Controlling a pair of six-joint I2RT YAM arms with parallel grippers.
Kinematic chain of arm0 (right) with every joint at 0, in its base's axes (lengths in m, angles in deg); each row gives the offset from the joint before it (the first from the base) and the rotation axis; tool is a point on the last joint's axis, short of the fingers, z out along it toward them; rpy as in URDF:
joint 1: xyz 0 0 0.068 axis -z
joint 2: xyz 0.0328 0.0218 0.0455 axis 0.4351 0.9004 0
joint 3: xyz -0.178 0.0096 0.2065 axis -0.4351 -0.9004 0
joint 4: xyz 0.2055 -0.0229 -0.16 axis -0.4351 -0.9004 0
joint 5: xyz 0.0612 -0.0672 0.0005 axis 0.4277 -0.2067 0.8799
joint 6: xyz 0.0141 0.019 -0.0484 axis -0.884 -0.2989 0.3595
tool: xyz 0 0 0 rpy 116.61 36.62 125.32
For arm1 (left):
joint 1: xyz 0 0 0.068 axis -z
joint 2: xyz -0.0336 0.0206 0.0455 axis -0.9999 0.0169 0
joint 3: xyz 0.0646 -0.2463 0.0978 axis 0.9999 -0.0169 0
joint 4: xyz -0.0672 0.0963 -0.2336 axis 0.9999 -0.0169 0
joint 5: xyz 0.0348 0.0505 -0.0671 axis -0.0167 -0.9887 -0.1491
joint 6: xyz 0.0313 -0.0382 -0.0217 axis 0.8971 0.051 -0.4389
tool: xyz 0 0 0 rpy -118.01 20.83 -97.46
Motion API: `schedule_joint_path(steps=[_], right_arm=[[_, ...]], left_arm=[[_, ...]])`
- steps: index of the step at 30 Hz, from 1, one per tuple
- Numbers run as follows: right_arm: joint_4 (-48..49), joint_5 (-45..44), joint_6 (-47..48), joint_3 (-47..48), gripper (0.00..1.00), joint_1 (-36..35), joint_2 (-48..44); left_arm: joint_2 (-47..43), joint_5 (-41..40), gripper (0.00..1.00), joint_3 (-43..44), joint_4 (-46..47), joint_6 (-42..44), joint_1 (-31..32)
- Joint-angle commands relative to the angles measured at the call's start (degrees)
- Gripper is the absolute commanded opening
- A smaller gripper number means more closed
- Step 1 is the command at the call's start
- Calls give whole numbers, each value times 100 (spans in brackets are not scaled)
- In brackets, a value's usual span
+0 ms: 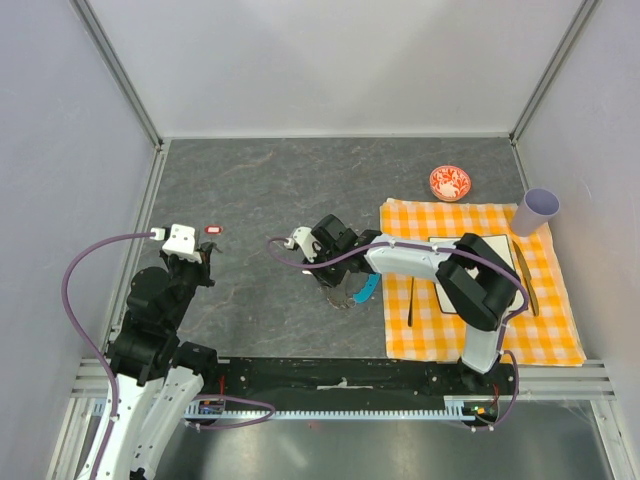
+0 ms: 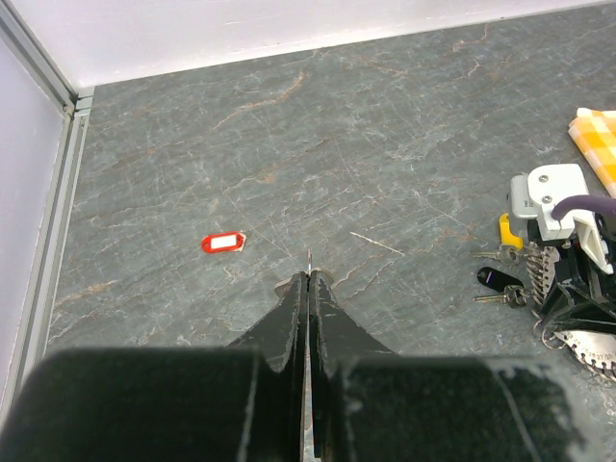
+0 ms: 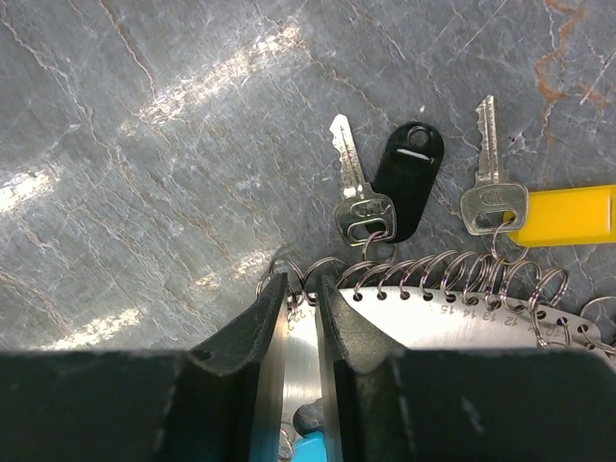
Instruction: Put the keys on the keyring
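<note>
The keyring [image 3: 462, 318] is a flat metal plate with numbered holes and a row of split rings along its rim. Its cyan strap [image 1: 367, 290] shows beside my right gripper [image 1: 336, 288]. Two keys hang on the rings: one [image 3: 356, 192] with a black tag [image 3: 409, 178], one [image 3: 489, 183] with a yellow tag [image 3: 568, 214]. My right gripper [image 3: 303, 284] straddles the plate's rim, with a narrow gap between its jaws. My left gripper [image 2: 309, 277] is shut, hovering far left of the keyring; a thin metal sliver pokes from its tips.
A red-and-white tag [image 2: 222, 243] lies just ahead-left of the left gripper. At the right, an orange checked cloth [image 1: 560, 330] carries a fork [image 1: 411, 300]. Behind it stand a red-and-white bowl [image 1: 450, 183] and a lavender cup [image 1: 540, 210]. Enclosure walls ring the table.
</note>
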Motion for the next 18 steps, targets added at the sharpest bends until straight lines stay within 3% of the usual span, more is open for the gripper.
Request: schedule_joint_path(steps=[1, 6, 11, 18], right_arm=[[-4, 174, 92, 147, 24, 18, 99], [-48, 244, 135, 208, 19, 18, 169], [-118, 174, 197, 200, 1, 18, 29], [-171, -176, 574, 68, 0, -34, -769]], left_arm=[[-28, 66, 2, -29, 253, -151, -2], [-11, 101, 2, -21, 253, -143, -2], [-46, 75, 2, -29, 262, -151, 7], [-64, 75, 2, -21, 261, -143, -2]])
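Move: The small rings along the keyring plate's rim are right at the right fingertips, about 1 cm below the hand point; one shows between the fingers. The black tag with its key lies some 5 cm ahead and 4 cm left, the yellow tag about 11 cm ahead and 1 cm left, and the plate's blue handle roughly 9 cm right and 1 cm back. From the idle left hand these rings are some 25 cm right, 3 cm ahead and 23 cm below. The right hand eases down about half a centimetre at the rim of the keyring plate and, almost in place, shuts its fingers from about a quarter open to fully closed, the tips coming together among the rings to pinch one. It then starts to rise, about 1 cm up from its lowest point, still over the rim with the fingers shut and pointing down and to the left, the wrist scarcely turning. ##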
